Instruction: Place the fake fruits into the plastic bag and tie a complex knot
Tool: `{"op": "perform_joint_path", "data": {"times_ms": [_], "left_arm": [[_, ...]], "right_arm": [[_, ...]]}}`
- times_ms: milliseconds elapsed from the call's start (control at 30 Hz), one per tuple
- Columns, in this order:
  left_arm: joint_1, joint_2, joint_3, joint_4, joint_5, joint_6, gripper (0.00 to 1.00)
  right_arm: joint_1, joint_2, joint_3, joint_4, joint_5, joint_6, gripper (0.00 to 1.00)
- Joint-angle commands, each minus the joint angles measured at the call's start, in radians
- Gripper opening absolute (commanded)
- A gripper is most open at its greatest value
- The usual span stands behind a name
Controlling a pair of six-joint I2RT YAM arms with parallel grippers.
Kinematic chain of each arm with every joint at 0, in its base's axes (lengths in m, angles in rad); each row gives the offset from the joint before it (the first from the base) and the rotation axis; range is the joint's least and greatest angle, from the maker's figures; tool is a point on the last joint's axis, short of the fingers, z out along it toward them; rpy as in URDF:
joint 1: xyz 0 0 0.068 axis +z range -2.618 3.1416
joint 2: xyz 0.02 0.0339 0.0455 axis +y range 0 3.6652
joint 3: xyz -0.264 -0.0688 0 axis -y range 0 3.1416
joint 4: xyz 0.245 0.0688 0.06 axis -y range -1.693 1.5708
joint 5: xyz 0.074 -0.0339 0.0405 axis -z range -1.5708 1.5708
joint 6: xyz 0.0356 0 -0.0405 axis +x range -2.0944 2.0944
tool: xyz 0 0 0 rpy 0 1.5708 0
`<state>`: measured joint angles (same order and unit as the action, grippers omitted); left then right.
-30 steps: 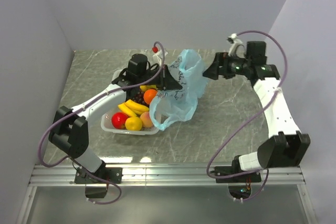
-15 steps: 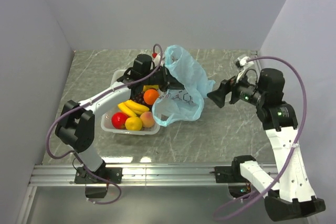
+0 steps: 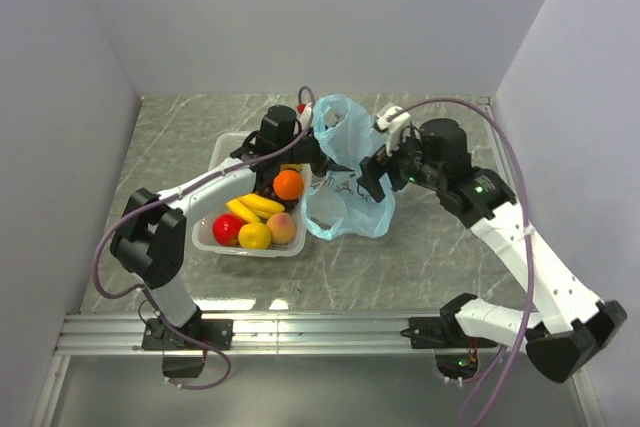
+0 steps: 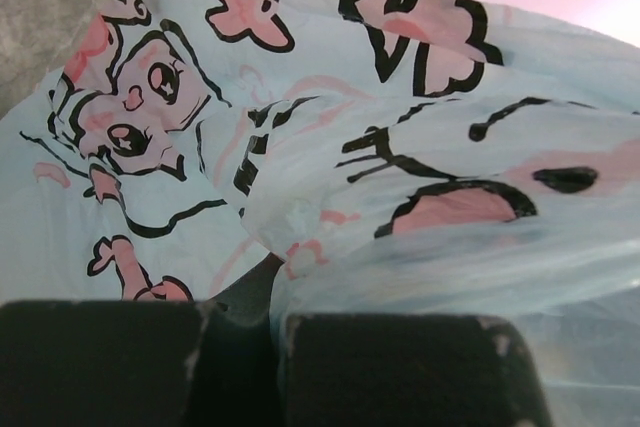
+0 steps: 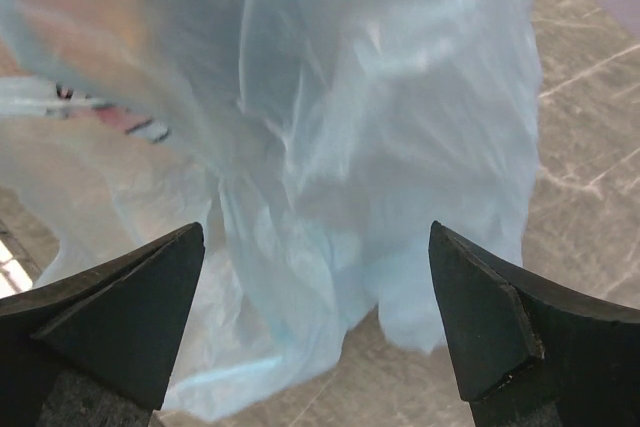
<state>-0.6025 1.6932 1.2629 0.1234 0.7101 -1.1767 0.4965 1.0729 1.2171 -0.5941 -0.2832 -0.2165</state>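
The light-blue plastic bag (image 3: 350,162) with printed pictures hangs just right of the white basket (image 3: 216,152). My left gripper (image 3: 313,151) is shut on the bag's upper left edge. In the left wrist view the film (image 4: 400,117) runs down between the closed fingers (image 4: 400,367). My right gripper (image 3: 373,177) is open against the bag's right side, and its wrist view shows the bag (image 5: 380,97) in front of the spread fingers (image 5: 120,317) with nothing between them. The fake fruits lie in the basket: orange (image 3: 289,184), bananas (image 3: 255,206), apple (image 3: 226,229), lemon (image 3: 255,237), peach (image 3: 282,227).
Grey marbled tabletop (image 3: 420,247) stretches right of and in front of the bag. Pale walls close in on the left, back and right. A metal rail (image 3: 320,332) carrying both arm bases runs along the near edge.
My right arm has swung in from the right until its open jaws reach the bag. The left gripper has shifted the held bag edge slightly right.
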Motion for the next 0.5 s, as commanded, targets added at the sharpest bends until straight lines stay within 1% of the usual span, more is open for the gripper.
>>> {"op": "perform_joint_path", "data": {"times_ms": [0,33,200,233,300,333,367,400,433,467], "left_arm": [[-0.014,0.006,0.018,0.067,0.014,-0.02,0.01],[-0.016,0.005,0.016,0.062,0.017,-0.015,0.01],[-0.017,-0.036,-0.072,0.085,0.04,-0.015,0.01],[-0.017,-0.046,-0.089,0.11,0.046,-0.014,0.01],[-0.016,-0.072,-0.138,0.124,0.06,0.009,0.01],[-0.008,-0.082,-0.157,0.134,0.061,0.017,0.0],[0.0,-0.104,-0.177,0.143,0.063,0.026,0.01],[0.007,-0.113,-0.213,0.145,0.065,0.052,0.0],[0.027,-0.122,-0.229,0.142,0.063,0.07,0.0],[0.038,-0.128,-0.241,0.131,0.065,0.089,0.0]], "right_arm": [[0.071,0.062,0.062,0.089,0.188,-0.046,1.0],[0.086,0.077,0.061,0.106,0.261,-0.047,1.0],[0.086,0.146,0.056,0.111,0.331,-0.02,1.0],[0.085,0.153,0.05,0.116,0.337,-0.021,0.95],[0.054,0.15,0.029,0.125,0.355,-0.026,0.74],[0.033,0.147,0.025,0.125,0.346,-0.018,0.56],[0.013,0.141,0.025,0.123,0.323,-0.012,0.48],[-0.036,0.131,0.028,0.119,0.305,-0.001,0.4],[-0.056,0.127,0.035,0.113,0.286,-0.001,0.2],[-0.077,0.124,0.045,0.1,0.286,0.002,0.05]]}}
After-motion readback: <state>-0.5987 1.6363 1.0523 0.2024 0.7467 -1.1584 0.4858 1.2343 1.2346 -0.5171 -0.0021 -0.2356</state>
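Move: The left hand keeps its pinch on the plastic bag; the fruit box's middle lies about 22 cm to its left, 2 cm ahead and some 20 cm lower. In the box, the orange is around 13 cm left and 5 cm ahead, the peach some 15 cm left and 6 cm back, both about 17 cm down. The right hand is open; the free bag edge is about 5 cm ahead, 1 cm left and 3 cm lower. From that hand, the orange is roughly 20 cm left, 8 cm ahead. The right fingertips close almost fully on the free edge of the bag, beginning a pinch there, as the hand pushes forward about 6 cm and sinks some 3 cm, first edging left, then swinging right and turning some 15 degrees clockwise. The left hand, still gripping the bag, first hardly moves, then draws it down about 5 cm and back, finally left towards the fruit box. ##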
